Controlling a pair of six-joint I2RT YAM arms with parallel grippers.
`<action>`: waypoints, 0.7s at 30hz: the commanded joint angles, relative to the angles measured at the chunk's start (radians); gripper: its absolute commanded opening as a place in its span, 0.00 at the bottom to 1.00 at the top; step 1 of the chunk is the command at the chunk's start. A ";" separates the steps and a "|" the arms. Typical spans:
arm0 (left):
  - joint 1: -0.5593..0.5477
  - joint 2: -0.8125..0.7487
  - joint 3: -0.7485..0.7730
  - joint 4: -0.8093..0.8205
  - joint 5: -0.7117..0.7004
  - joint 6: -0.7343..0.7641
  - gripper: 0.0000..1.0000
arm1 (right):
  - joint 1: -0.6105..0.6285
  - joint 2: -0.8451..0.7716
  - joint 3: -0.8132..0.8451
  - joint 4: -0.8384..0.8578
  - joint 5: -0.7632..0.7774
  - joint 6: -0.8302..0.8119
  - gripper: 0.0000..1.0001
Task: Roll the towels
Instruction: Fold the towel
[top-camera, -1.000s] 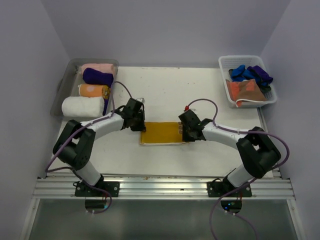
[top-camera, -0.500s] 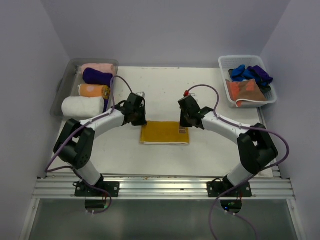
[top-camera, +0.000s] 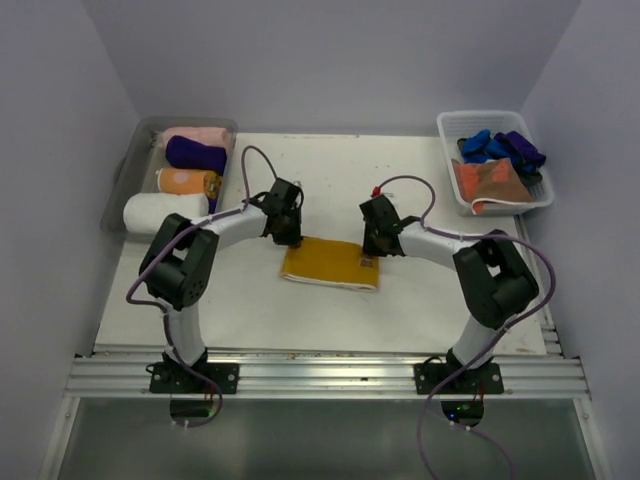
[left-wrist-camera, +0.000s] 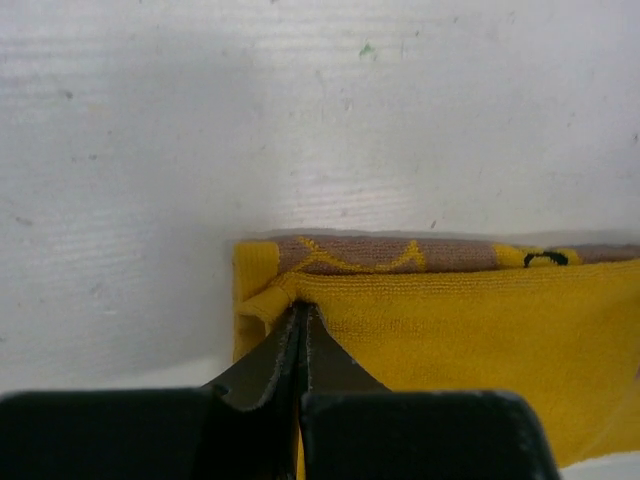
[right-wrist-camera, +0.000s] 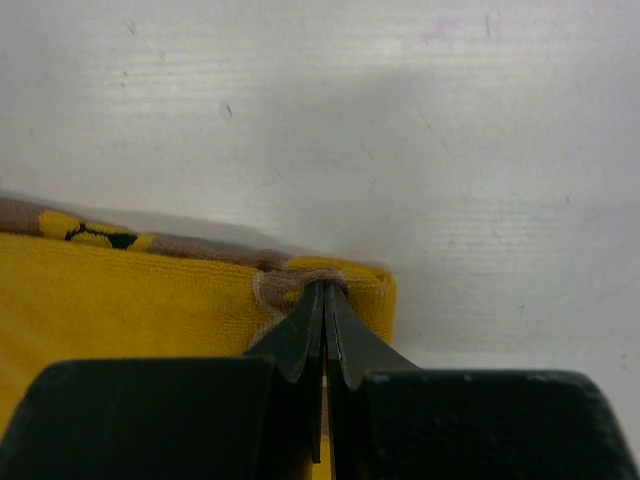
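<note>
A mustard yellow towel (top-camera: 330, 263) lies folded flat at the table's middle, its brown patterned underside showing along the far edge (left-wrist-camera: 380, 255). My left gripper (top-camera: 288, 237) is at its far left corner, jaws shut on a puckered fold of the cloth (left-wrist-camera: 300, 306). My right gripper (top-camera: 373, 245) pinches the far right corner the same way (right-wrist-camera: 325, 288). Rolled pink (top-camera: 200, 135), purple (top-camera: 195, 154), orange (top-camera: 185, 182) and white (top-camera: 160, 212) towels lie in the tray. Blue (top-camera: 478, 143), purple (top-camera: 522, 148) and rust-brown (top-camera: 490, 180) towels lie loose in the basket.
The clear grey tray (top-camera: 122, 180) stands at the back left and the white slotted basket (top-camera: 452, 125) at the back right. White table surface (top-camera: 330, 175) stretches beyond the mustard towel, with walls close on three sides.
Both grippers have moved away from the bases. The towel now lies a little skewed.
</note>
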 joint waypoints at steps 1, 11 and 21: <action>0.001 0.093 0.098 -0.031 -0.021 0.050 0.00 | 0.000 -0.077 -0.116 -0.008 -0.023 0.039 0.00; -0.016 0.351 0.381 -0.031 0.083 0.056 0.00 | 0.220 -0.411 -0.472 -0.020 -0.091 0.243 0.00; -0.070 0.224 0.616 -0.173 -0.007 0.160 0.38 | 0.271 -0.577 -0.285 -0.195 0.056 0.140 0.05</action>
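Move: The folded towel's middle lies about 9 cm to the right of the left gripper and 6 cm back from it, roughly 1 cm lower, with the shut tips already on its far left corner. From the right gripper, whose shut tips are at the far right corner, the middle is some 9 cm left, 4 cm back and 1 cm down; the brown lettering sits about 3 cm straight back of that gripper. Nothing else lies close. Turn the towel clockwise with both shut grippers: keep the left tips pressed on its far left corner and sweep about 9 cm forward and as far right, while the right gripper draws the other end back towards the base some 15 cm. Finish by raising both off the cloth, the left fingers starting to open above their corner, the right staying shut. ##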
